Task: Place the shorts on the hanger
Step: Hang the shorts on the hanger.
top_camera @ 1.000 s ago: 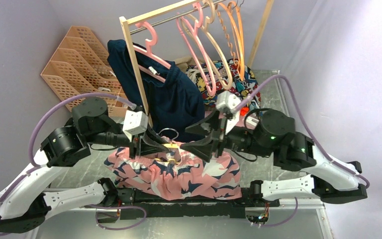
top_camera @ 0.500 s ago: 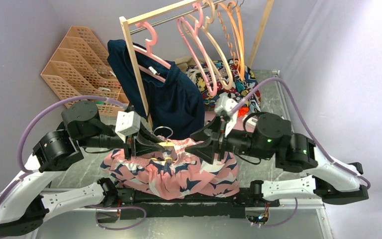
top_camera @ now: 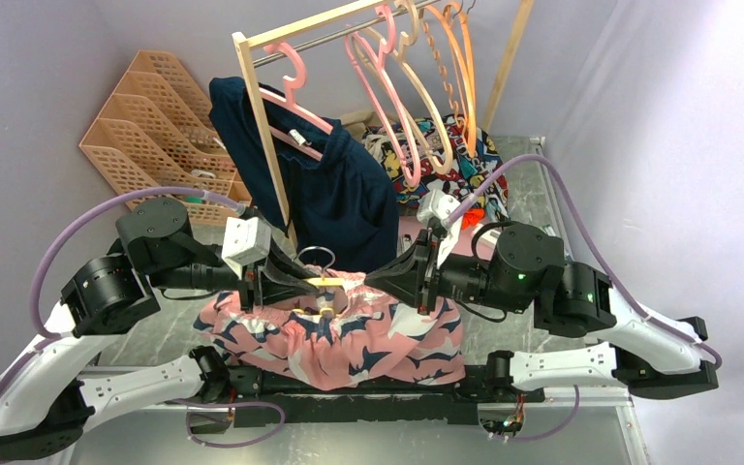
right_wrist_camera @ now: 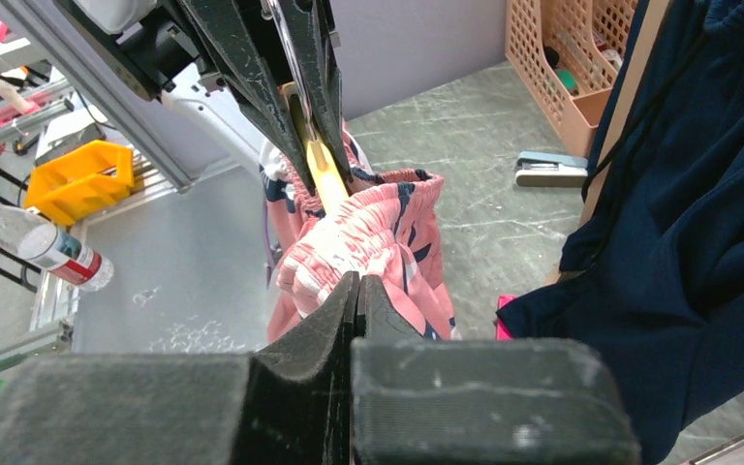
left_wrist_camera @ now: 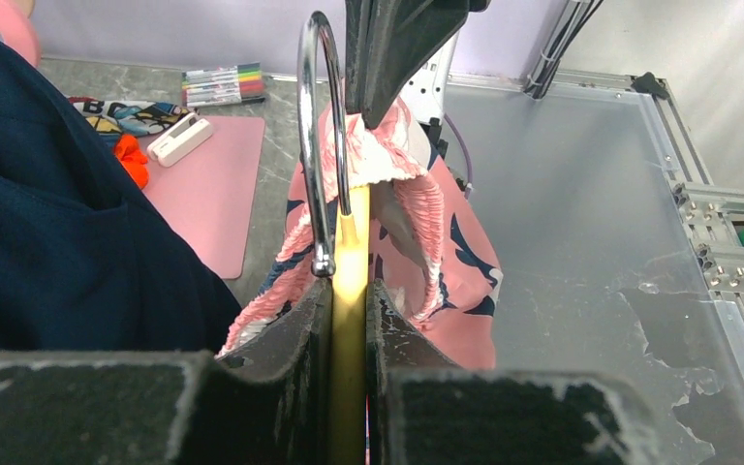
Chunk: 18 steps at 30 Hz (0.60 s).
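The pale yellow hanger (top_camera: 325, 282) with its silver hook (top_camera: 318, 258) is held above the table, and my left gripper (top_camera: 297, 281) is shut on it. In the left wrist view the yellow bar (left_wrist_camera: 351, 291) sits clamped between the jaws, the hook (left_wrist_camera: 315, 145) rising beside it. The salmon-pink shorts (top_camera: 349, 334) hang over the hanger and bunch on the table below. My right gripper (top_camera: 387, 279) faces the left one and is shut on the gathered waistband (right_wrist_camera: 349, 237) next to the hanger (right_wrist_camera: 325, 176).
A wooden rack (top_camera: 262, 126) stands behind with pink (top_camera: 387, 87) and orange hangers (top_camera: 460, 68) and a navy garment (top_camera: 339, 189). Cartoon-print cloth (top_camera: 455, 160) lies at back right, a beige file organiser (top_camera: 150, 126) at back left. A pink mat (left_wrist_camera: 208, 184), markers (left_wrist_camera: 221, 84) and a stapler (right_wrist_camera: 552, 168) lie on the table.
My right gripper, wide open a second ago, has shut on the shorts' waistband. My left arm has shifted slightly left, still holding the hanger.
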Available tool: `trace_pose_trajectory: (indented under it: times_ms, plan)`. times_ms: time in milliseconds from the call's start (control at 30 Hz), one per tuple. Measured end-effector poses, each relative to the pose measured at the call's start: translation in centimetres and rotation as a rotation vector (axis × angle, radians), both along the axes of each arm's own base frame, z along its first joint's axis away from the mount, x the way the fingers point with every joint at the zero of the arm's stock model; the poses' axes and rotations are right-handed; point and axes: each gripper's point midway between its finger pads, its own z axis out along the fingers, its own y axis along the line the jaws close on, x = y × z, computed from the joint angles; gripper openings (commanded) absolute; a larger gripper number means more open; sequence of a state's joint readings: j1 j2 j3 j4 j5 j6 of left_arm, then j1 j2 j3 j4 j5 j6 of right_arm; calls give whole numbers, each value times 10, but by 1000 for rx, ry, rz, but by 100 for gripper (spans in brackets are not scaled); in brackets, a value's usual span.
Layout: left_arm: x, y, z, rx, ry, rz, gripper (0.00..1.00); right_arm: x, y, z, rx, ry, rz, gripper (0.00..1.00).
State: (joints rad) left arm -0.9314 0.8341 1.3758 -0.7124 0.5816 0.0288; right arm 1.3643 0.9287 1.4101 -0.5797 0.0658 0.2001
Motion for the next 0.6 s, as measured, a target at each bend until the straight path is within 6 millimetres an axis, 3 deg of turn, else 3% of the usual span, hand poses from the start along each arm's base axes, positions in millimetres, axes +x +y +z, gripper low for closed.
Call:
trace_pose_trajectory:
  times_ms: [200,533,600]
  plan:
    - [0,0,1,-5,-2,3,7,5,-5,2,16,-1,-32,0]
    - [0,4,14,-36,-15,21,7,46,-28,12,62,34,-313,0]
    - [1,6,23,-54,-30,33,7,47,-27,18,66,37,-323,6]
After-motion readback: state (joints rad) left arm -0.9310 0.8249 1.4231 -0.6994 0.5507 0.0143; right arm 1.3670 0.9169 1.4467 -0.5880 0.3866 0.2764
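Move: In the left fingers is the yellow hanger's neck, with the waistband edge of the pink shorts some 8 cm to that hand's right, about level and 1 cm farther out. The right hand already pinches that edge; the hanger's bare bar lies about 4 cm to its left, level and no farther out, the hanger hook 8 cm left and 3 cm ahead. The navy trousers hang roughly 15 cm ahead, 4 cm left and 10 cm lower. Pulling the pinched waistband edge away from the left hand, the right hand sweeps about 5 cm forward and some 3 cm right, rising late by about 2 cm while the wrist turns some 20 degrees clockwise; its fingers stay shut. The left hand keeps its grip on the hanger's neck and, near the end, lifts it about 2 cm. ##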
